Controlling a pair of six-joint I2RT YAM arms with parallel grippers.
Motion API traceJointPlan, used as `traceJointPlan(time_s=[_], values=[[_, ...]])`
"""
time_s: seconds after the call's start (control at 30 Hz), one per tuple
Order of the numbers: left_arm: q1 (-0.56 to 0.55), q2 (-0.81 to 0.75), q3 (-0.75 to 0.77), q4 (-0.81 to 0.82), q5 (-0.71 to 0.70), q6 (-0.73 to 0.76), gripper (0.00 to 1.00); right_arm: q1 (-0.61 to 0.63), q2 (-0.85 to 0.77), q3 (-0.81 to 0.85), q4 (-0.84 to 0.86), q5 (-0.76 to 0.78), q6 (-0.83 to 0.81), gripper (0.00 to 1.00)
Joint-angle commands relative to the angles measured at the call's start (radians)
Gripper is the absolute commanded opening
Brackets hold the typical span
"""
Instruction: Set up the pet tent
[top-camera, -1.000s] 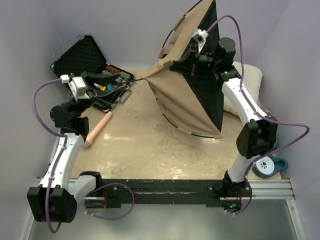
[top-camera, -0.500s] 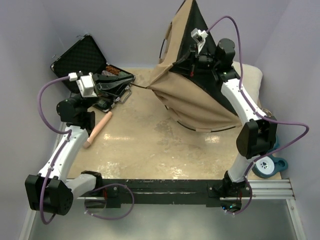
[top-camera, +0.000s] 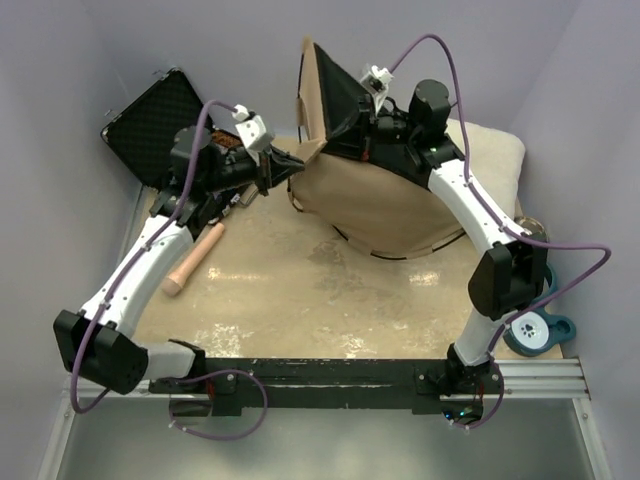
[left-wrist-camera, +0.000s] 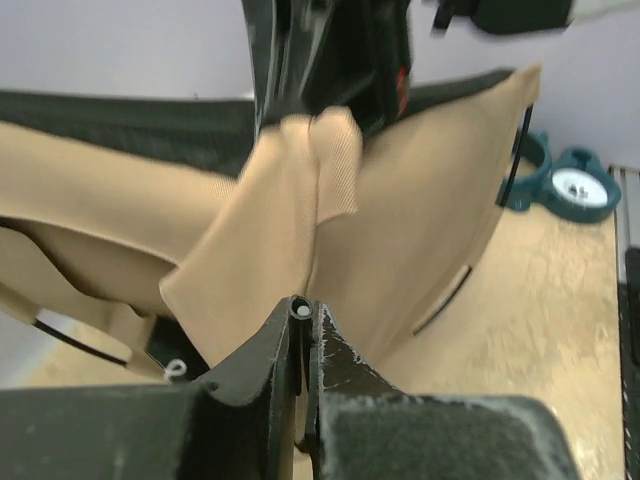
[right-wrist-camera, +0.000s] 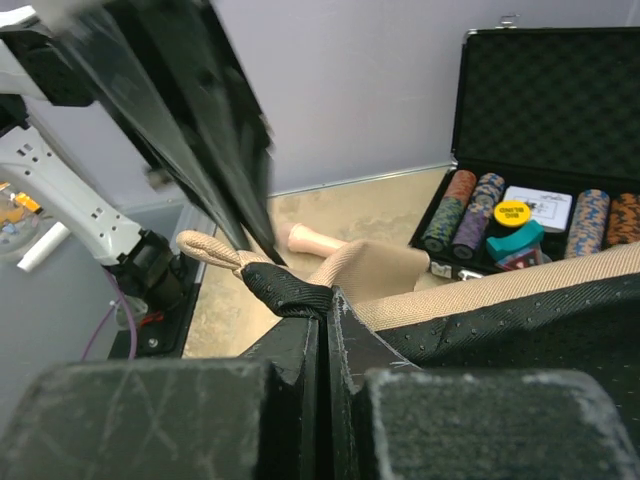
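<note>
The pet tent (top-camera: 385, 205) lies slumped at the back of the table, tan fabric toward me and its black underside (top-camera: 338, 98) tipped up at the back. My left gripper (top-camera: 288, 165) is at the tent's left edge. In the left wrist view it (left-wrist-camera: 304, 316) is shut on the end of a thin black pole (left-wrist-camera: 299, 311), with tan fabric (left-wrist-camera: 265, 235) just beyond. My right gripper (top-camera: 366, 140) is above the tent. In the right wrist view it (right-wrist-camera: 325, 302) is shut on a black fabric corner (right-wrist-camera: 283, 287) that bears a tan loop (right-wrist-camera: 208, 250).
An open black case (top-camera: 158, 115) with poker chips (right-wrist-camera: 470, 205) stands at the back left. A peach cylinder (top-camera: 195, 258) lies on the table's left side. A white cushion (top-camera: 492, 150) sits behind the tent at the right, and a teal reel (top-camera: 540, 330) lies near the right arm's base.
My left arm has swung right to the tent's edge and its gripper has shut on the pole end. My right gripper has carried the tent leftward and tipped it lower.
</note>
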Motion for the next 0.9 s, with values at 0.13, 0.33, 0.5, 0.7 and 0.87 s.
traceJointPlan(time_s=[0.13,0.33,0.5,0.7,0.87], values=[[-0.056,0.111,0.085,-0.474,-0.010,0.165,0.00,0.055,-0.072,0.007,0.025,0.009,-0.007,0.00],[-0.059,0.101,0.076,-0.473,0.097,0.127,0.00,0.087,-0.063,0.050,-0.270,0.095,-0.258,0.00],[-0.060,0.097,0.082,-0.473,0.126,0.085,0.00,0.112,-0.076,0.043,-0.372,0.149,-0.384,0.00],[-0.059,0.120,0.120,-0.472,0.122,0.042,0.00,0.122,-0.098,0.018,-0.410,0.138,-0.464,0.00],[-0.054,0.117,0.122,-0.495,0.111,0.053,0.00,0.122,-0.107,0.018,-0.452,0.131,-0.508,0.00]])
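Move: Across a small gap, the tent corner that the right fingers already pinch lies about 5 cm to the left hand's right and 3 cm ahead, nearly level. The left fingers hold a thin pole end, some 5 cm left of the right hand and 3 cm back. On the table roughly 36 cm below the left hand, the pink tube lies 22 cm left and 8 cm back, the chip case 17 cm left and 12 cm ahead. Dropping fast by about 8 cm, then easing back some 3 cm and slightly right, the left hand keeps the pole end pinched and tips downward, ending below and a little behind the gathered corner, beside its hanging flap. The right hand keeps its pinch on the corner, lowering it about 3 cm while moving left and slightly back, and rolls a little. ##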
